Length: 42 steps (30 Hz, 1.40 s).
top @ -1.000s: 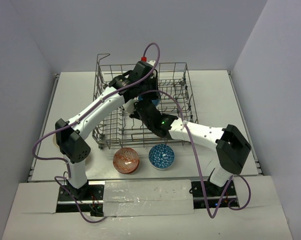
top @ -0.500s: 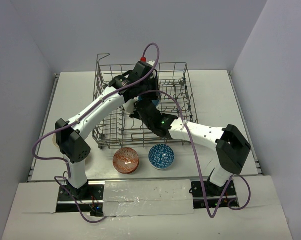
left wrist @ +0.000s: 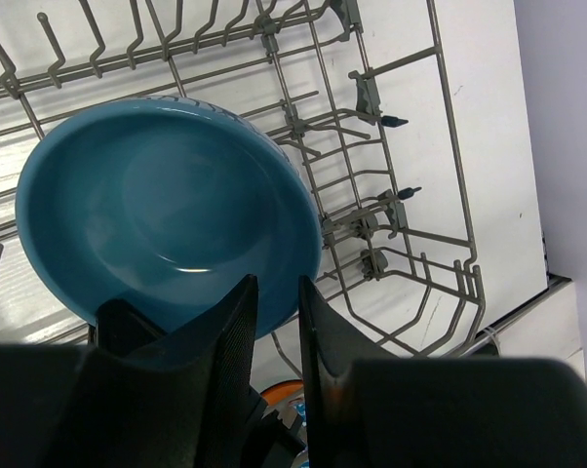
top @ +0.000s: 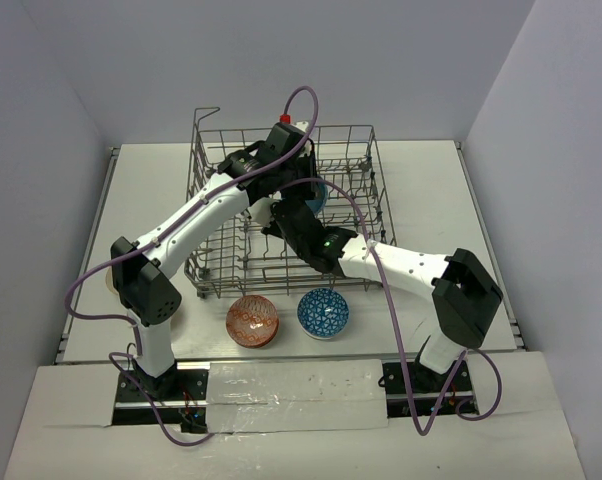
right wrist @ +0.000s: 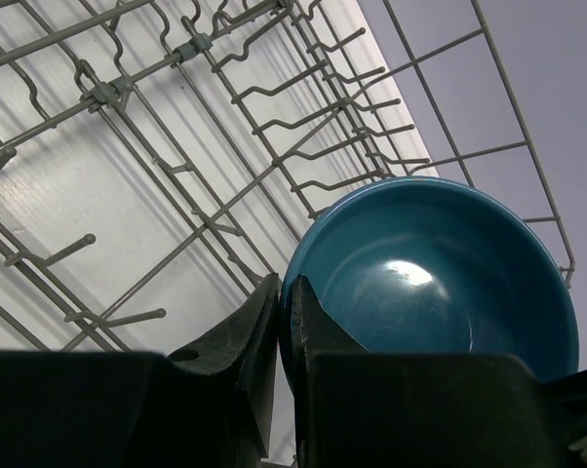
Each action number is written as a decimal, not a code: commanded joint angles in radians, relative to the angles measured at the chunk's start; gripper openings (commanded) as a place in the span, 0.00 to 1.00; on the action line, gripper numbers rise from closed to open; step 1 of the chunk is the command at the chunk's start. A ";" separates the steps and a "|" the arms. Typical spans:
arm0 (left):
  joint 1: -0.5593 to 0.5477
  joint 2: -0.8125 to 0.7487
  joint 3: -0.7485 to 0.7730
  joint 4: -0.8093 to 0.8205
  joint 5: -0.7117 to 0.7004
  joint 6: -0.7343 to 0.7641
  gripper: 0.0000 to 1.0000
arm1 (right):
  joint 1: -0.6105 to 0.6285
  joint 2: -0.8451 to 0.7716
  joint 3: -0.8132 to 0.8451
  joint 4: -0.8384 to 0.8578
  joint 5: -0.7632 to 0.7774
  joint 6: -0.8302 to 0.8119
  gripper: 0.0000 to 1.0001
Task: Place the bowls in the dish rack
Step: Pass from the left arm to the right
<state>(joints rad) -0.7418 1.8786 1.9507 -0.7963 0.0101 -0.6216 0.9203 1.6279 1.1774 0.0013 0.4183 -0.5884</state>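
Note:
A plain blue bowl stands on edge among the tines inside the grey wire dish rack. My right gripper is shut on its rim, one finger inside and one outside. From above, my left gripper straddles the bowl's rim, its jaws open with a gap showing between them. Two more bowls sit on the table in front of the rack, a red patterned bowl and a blue patterned bowl.
The rack has a raised handle at its far left corner and rows of upright tines across its floor. Grey walls close in the table on the left, the back and the right. A purple cable arcs above the left wrist.
The left gripper's jaws have parted from the blue bowl's rim. Both arms have stayed almost where they were, and the right gripper still pinches the bowl.

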 commanded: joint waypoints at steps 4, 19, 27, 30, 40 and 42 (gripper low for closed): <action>-0.008 0.014 -0.010 -0.018 -0.018 -0.001 0.28 | -0.020 -0.036 0.045 0.037 0.024 0.045 0.00; -0.005 0.037 0.080 -0.035 -0.074 -0.004 0.47 | -0.023 -0.030 0.053 0.005 -0.041 0.071 0.00; 0.013 -0.030 -0.002 0.045 -0.073 -0.030 0.50 | -0.029 -0.025 0.053 -0.018 -0.087 0.096 0.00; 0.019 -0.068 -0.030 0.094 -0.082 -0.044 0.50 | -0.029 -0.023 0.054 -0.021 -0.102 0.107 0.00; 0.038 -0.193 -0.065 0.181 -0.202 -0.043 0.52 | -0.037 -0.043 0.067 -0.038 -0.145 0.136 0.00; 0.042 -0.208 -0.076 0.184 -0.226 -0.044 0.52 | -0.038 -0.046 0.070 -0.041 -0.150 0.139 0.00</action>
<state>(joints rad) -0.7033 1.7496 1.8832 -0.6731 -0.1547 -0.6521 0.9062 1.6272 1.1915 -0.0608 0.2642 -0.4831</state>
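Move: The blue bowl's middle is about 4 cm ahead of the left hand, 3 cm to its left and 3 cm below; its rim still shows between those fingers. From the right hand, which already pinches the low edge, that middle is some 3 cm ahead, 1 cm right and 4 cm up, while the dish rack's middle is almost straight below, roughly 14 cm down and 1 cm left. The patterned bowl stands some 20 cm back from the right hand and 5 cm to its right, on the table. Spreading its already loosened fingers wider around the blue bowl's rim, the left hand first eases a little down and forward, then climbs away, ending about 5 cm higher, 4 cm left and 3 cm forward, tipping up and turning counter-clockwise. The right hand keeps its pinch on the rim and shifts only some 2 cm left, back and down, its fingers tipping down slightly. ##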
